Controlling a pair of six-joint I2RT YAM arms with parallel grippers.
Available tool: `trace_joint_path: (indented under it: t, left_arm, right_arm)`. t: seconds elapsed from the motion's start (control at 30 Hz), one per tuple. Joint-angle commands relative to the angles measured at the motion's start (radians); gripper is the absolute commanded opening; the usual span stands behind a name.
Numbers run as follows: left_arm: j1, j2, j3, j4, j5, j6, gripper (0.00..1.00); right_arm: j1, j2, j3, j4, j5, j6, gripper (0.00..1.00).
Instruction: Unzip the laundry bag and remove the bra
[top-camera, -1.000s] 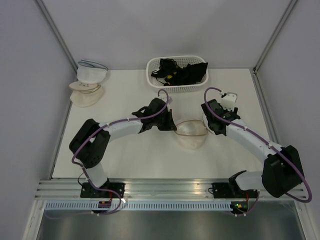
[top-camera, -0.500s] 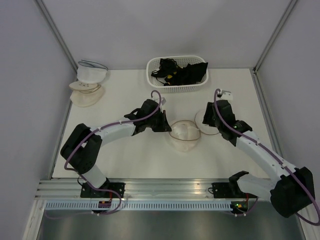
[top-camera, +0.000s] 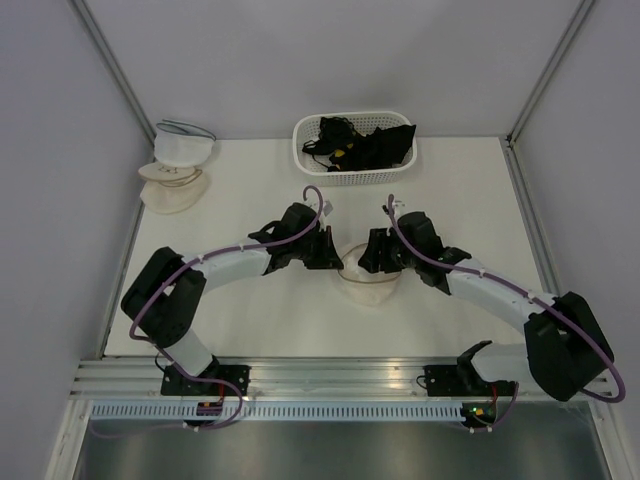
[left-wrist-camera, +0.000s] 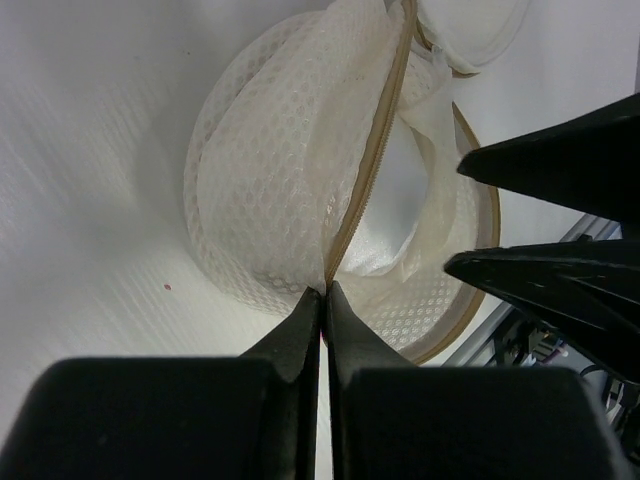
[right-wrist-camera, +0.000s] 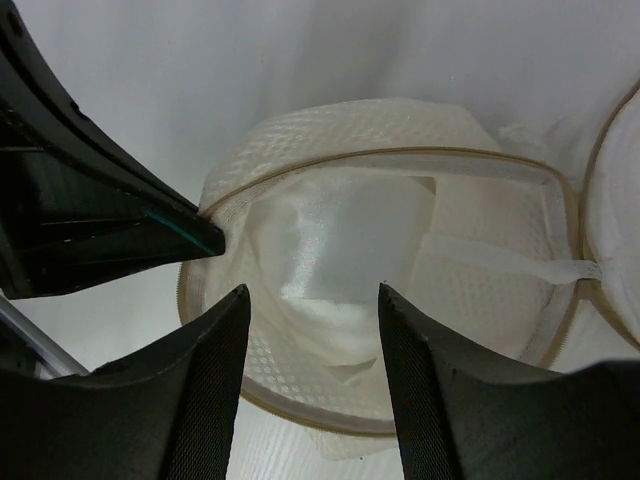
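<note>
The laundry bag (top-camera: 370, 285), a round cream mesh pouch with a beige rim, lies on the table between both arms, its zip open. My left gripper (top-camera: 336, 262) is shut on the bag's zip edge (left-wrist-camera: 345, 235) at the left of the opening. White satin fabric, the bra (right-wrist-camera: 330, 245), shows inside the bag (right-wrist-camera: 480, 235). My right gripper (right-wrist-camera: 312, 300) hangs open just above the opening, fingers apart over the bra (left-wrist-camera: 385, 235), touching nothing that I can see. In the top view it (top-camera: 368, 260) faces the left gripper across the bag.
A white basket (top-camera: 303, 150) of black garments stands at the back centre. Stacked cream and white dome pouches (top-camera: 175, 172) sit at the back left. A round cream piece with a beige rim (right-wrist-camera: 618, 230) lies against the bag's right side.
My right arm has swung left from the right side of the table until its open gripper is over the bag. The bag shifted slightly left, and the left gripper has kept its hold.
</note>
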Motion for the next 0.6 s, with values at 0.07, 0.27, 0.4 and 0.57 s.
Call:
trace_joint_path:
  t: [0.07, 0.27, 0.4, 0.57]
  left_arm:
    - [-0.007, -0.016, -0.010, 0.042, 0.034, 0.006, 0.02]
    - [-0.007, -0.019, -0.013, 0.042, 0.020, 0.002, 0.02]
    - [-0.007, -0.011, -0.010, 0.046, 0.018, -0.004, 0.02]
    - [-0.007, -0.011, -0.012, 0.074, 0.014, -0.009, 0.02]
  right_arm:
    - [0.026, 0.117, 0.046, 0.041, 0.043, -0.024, 0.59]
    - [0.054, 0.192, 0.063, 0.044, 0.056, -0.048, 0.59]
    - [0.063, 0.238, 0.054, 0.077, -0.028, -0.044, 0.38]
    - [0.071, 0.232, 0.063, 0.056, -0.039, -0.035, 0.00]
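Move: The bra, a white satin bundle inside the open laundry bag, lies about 7 cm below the right fingers, some 3 cm left and 1 cm forward. The bag's held zip edge is about 7 cm left of the right hand, level fore and aft, 3 cm lower; the round lid is some 10 cm right, 7 cm forward and 8 cm below. From the left hand the bra is roughly 6 cm right, 1 cm forward and 3 cm below. The bra inside the bag is what the right hand goes for: it sinks about 5 cm into the opening with fingers wide, then, easing some 2 cm left and tilting slightly, shuts them and pinches the satin. The left hand stays put, still gripping the bag's zip edge. ##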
